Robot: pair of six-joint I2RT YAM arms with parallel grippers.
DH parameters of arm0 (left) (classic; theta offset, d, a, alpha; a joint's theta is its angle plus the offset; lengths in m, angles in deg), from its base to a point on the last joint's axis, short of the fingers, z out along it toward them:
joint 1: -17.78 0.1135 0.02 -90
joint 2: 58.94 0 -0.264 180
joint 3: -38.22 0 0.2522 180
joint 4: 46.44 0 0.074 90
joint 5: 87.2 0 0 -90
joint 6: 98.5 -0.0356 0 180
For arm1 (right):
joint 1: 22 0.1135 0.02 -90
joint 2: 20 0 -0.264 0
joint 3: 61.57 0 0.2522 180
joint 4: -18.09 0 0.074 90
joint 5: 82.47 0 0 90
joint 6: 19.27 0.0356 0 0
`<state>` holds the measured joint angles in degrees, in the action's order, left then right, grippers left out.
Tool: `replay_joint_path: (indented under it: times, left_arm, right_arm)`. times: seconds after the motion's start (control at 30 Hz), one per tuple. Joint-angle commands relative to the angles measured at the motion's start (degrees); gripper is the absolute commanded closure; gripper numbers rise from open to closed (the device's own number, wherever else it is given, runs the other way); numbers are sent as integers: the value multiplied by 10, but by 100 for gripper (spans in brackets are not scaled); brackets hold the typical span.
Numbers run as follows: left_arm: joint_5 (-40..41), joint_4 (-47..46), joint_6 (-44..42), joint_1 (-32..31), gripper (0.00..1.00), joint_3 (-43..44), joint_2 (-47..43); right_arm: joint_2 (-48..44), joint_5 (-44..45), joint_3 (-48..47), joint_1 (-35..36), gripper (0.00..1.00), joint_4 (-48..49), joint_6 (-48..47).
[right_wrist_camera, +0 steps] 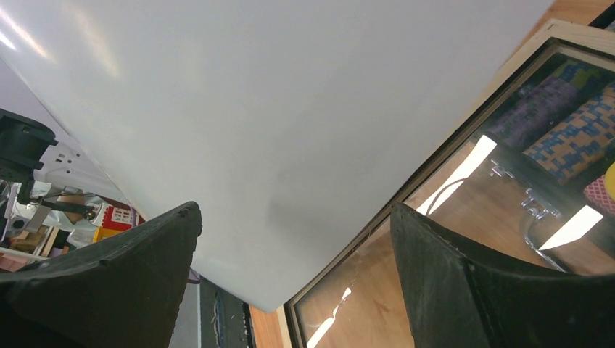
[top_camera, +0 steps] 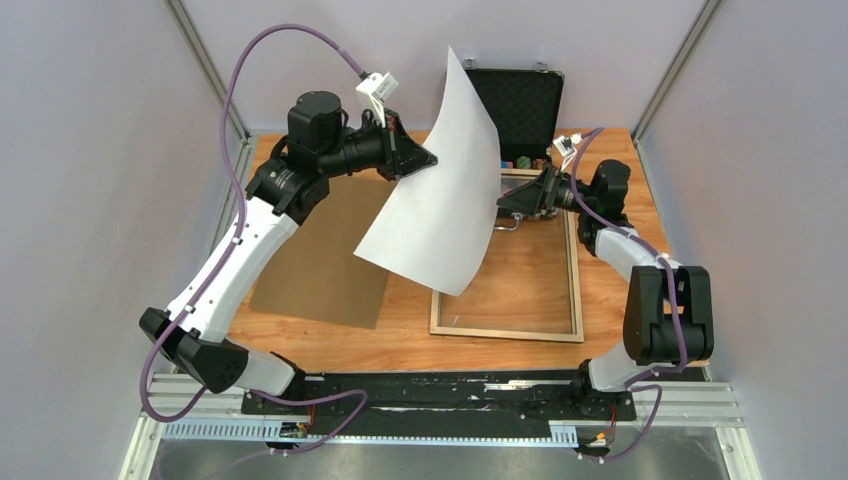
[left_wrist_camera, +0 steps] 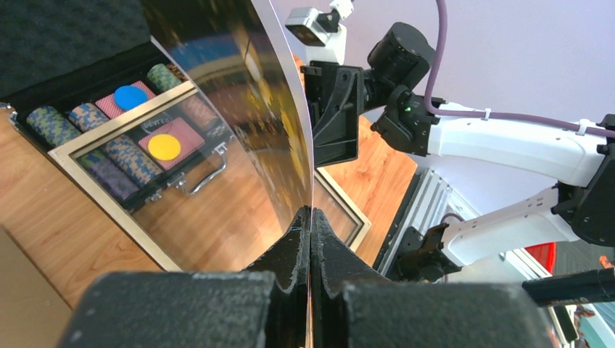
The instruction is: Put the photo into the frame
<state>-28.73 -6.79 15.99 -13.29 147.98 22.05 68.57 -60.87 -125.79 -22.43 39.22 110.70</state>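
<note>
The photo (top_camera: pixel 440 190) hangs bowed in the air with its plain white back toward the top camera. My left gripper (top_camera: pixel 420 160) is shut on its left edge; in the left wrist view the fingertips (left_wrist_camera: pixel 310 217) pinch the sheet, whose dark glossy face (left_wrist_camera: pixel 239 94) curves away. The frame (top_camera: pixel 578 280) lies on the table under and to the right of the photo, light wood up. My right gripper (top_camera: pixel 505 205) is open and empty at the photo's right edge, above the frame's far end. In the right wrist view the white back (right_wrist_camera: pixel 275 109) fills the gap between the open fingers (right_wrist_camera: pixel 295 210).
A brown hardboard panel (top_camera: pixel 320 260) lies flat to the left of the frame. An open black chip case (top_camera: pixel 520 100) stands at the back edge, partly under the frame's far end; its chips (left_wrist_camera: pixel 130 98) show in the left wrist view. Grey walls enclose the table on both sides.
</note>
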Motion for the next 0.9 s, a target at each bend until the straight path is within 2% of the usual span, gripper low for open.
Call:
replay_joint_path:
  times: [0.0,0.13,0.3,0.53,0.67,0.87]
  left_arm:
    - [-20,-43,13,2,100,7,-18]
    - [-32,-61,31,2,100,6,-7]
    - [-66,-108,99,2,100,-11,15]
    - [-104,-199,187,1,100,-19,48]
    - [-85,-232,200,2,100,-67,37]
    - [-28,-273,223,6,100,-228,43]
  right_arm:
    - [2,6,5,-2,2,-17,-37]
    - [-10,23,-10,-30,2,-50,-49]
    - [-31,43,-31,-81,2,-110,-72]
    - [-45,54,-15,-167,3,-119,-66]
    - [-46,55,-2,-198,4,-113,-55]
    - [-49,63,6,-202,4,-118,-57]
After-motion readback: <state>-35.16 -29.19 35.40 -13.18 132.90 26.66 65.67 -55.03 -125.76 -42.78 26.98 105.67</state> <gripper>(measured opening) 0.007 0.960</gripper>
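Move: The frame lies flat, its middle roughly 18 cm to the right of the left hand, 5 cm ahead and 39 cm down. The chip case stands about 20 cm ahead and 17 cm right of that hand; the brown board is some 22 cm to its left and 5 cm ahead, both far below. From the empty right hand, the held photo's middle is about 12 cm left, 6 cm back and 12 cm up. The photo, still pinched at its left edge by the shut left fingers, is carried first up a little, then about 4 cm right and down, ending 6 cm lower, towards the frame, while that wrist rolls about 20 degrees, its top tipping forward. The wide-open right hand sweeps about 14 cm right and slightly forward, away from the photo to near the frame's right side, turning some 25 degrees clockwise. ##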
